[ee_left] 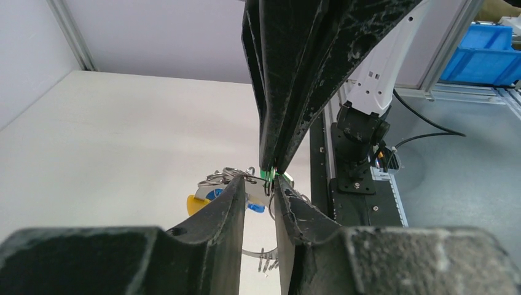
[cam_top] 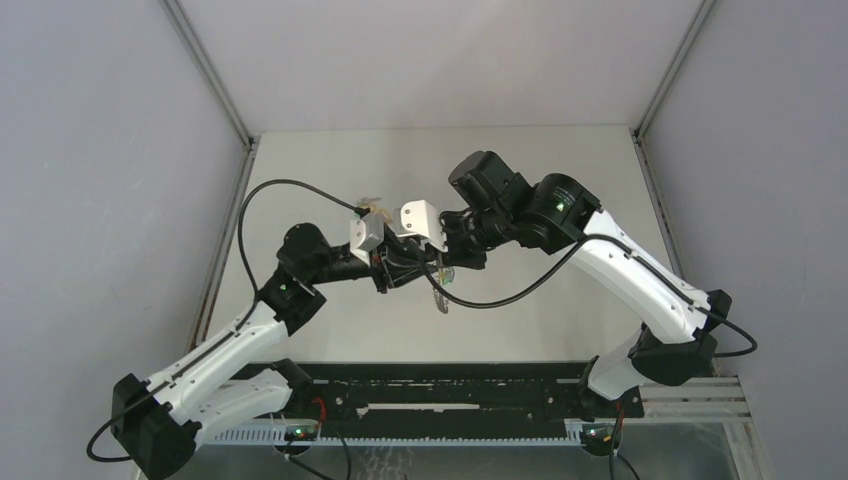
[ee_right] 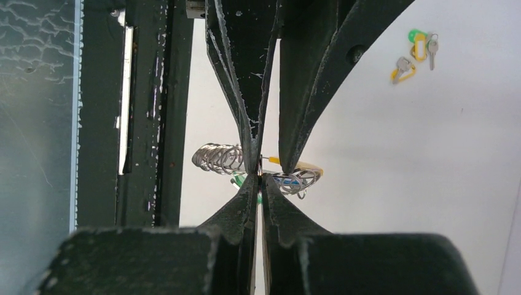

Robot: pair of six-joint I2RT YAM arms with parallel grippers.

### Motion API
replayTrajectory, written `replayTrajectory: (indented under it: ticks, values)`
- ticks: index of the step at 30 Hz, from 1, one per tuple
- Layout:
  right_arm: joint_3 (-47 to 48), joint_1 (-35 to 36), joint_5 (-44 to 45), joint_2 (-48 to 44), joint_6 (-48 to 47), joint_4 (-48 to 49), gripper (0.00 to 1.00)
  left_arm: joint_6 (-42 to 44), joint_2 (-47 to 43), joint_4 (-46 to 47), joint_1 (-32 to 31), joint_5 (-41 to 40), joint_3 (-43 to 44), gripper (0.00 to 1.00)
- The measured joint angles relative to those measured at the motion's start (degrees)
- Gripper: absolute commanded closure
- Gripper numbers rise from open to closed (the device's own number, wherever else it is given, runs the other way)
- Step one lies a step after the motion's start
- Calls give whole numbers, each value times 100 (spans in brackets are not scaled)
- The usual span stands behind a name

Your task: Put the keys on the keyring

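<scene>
Both grippers meet above the middle of the table. My left gripper (ee_left: 261,183) is closing on the keyring (ee_left: 257,251), whose wire crosses the narrow gap between its fingers. The ring's coiled part (ee_right: 218,158) sticks out to one side, and a yellow-headed key (ee_left: 196,203) and a blue-headed key (ee_left: 257,208) hang on it. My right gripper (ee_right: 258,177) comes in from the opposite side, shut on a green-headed key (ee_left: 268,175) right at the ring's wire. In the top view the keyring (cam_top: 438,297) dangles under the left gripper (cam_top: 405,268) and right gripper (cam_top: 440,258).
Loose keys lie on the table behind the grippers: a green and yellow pair (ee_right: 418,46) and a yellow one (ee_right: 402,69), seen in the top view as a small cluster (cam_top: 372,205). The black base rail (cam_top: 450,395) runs along the near edge.
</scene>
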Motion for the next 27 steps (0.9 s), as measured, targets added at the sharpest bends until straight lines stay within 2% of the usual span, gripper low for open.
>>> replayTrajectory:
  ticks: [6,7,8,12,18,23,27]
  values:
    - [0,22,109,39,-2,2,100,-42,24,17,-15,46,0,99]
    - [0,22,129,39,-2,7,100,-39,24,17,-22,74,0,100]
    - [0,24,146,39,0,13,99,-44,24,15,-31,74,0,100]
    - [-94,28,232,-22,35,173,83,-31,-31,-20,-31,-57,0,100]
    - [-1215,59,468,-920,138,1023,70,-48,-337,87,-31,-501,-70,100]
    - [-2409,59,664,-2094,214,2074,67,-153,-555,398,-31,-791,-337,100]
    - [-2970,57,717,-2610,256,2865,68,-280,-555,608,-31,-907,-450,100]
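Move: The hands meet over the table. The keyring hangs across the left fingertips, its middle about 3 cm below that hand, 1 cm back and 1 cm to its right; the green-tagged key is at roughly the same place. From the right hand, which still pinches the top of this bunch, the keyring's middle lies about 4 cm below and 1 cm back, level sideways. From the left hand, the loose keys lie some 24 cm ahead, 13 cm left, 26 cm below. The left fingers, parted around a strand at the keyring's top, close and pinch it; only then do the right fingers open and let go. The right hand backs off about 3 cm to the right and nearly as far up, its fingers swinging up some 25 degrees from their downward slant, while the left keeps its pinch and draws the ring a couple of centimetres up and left. ##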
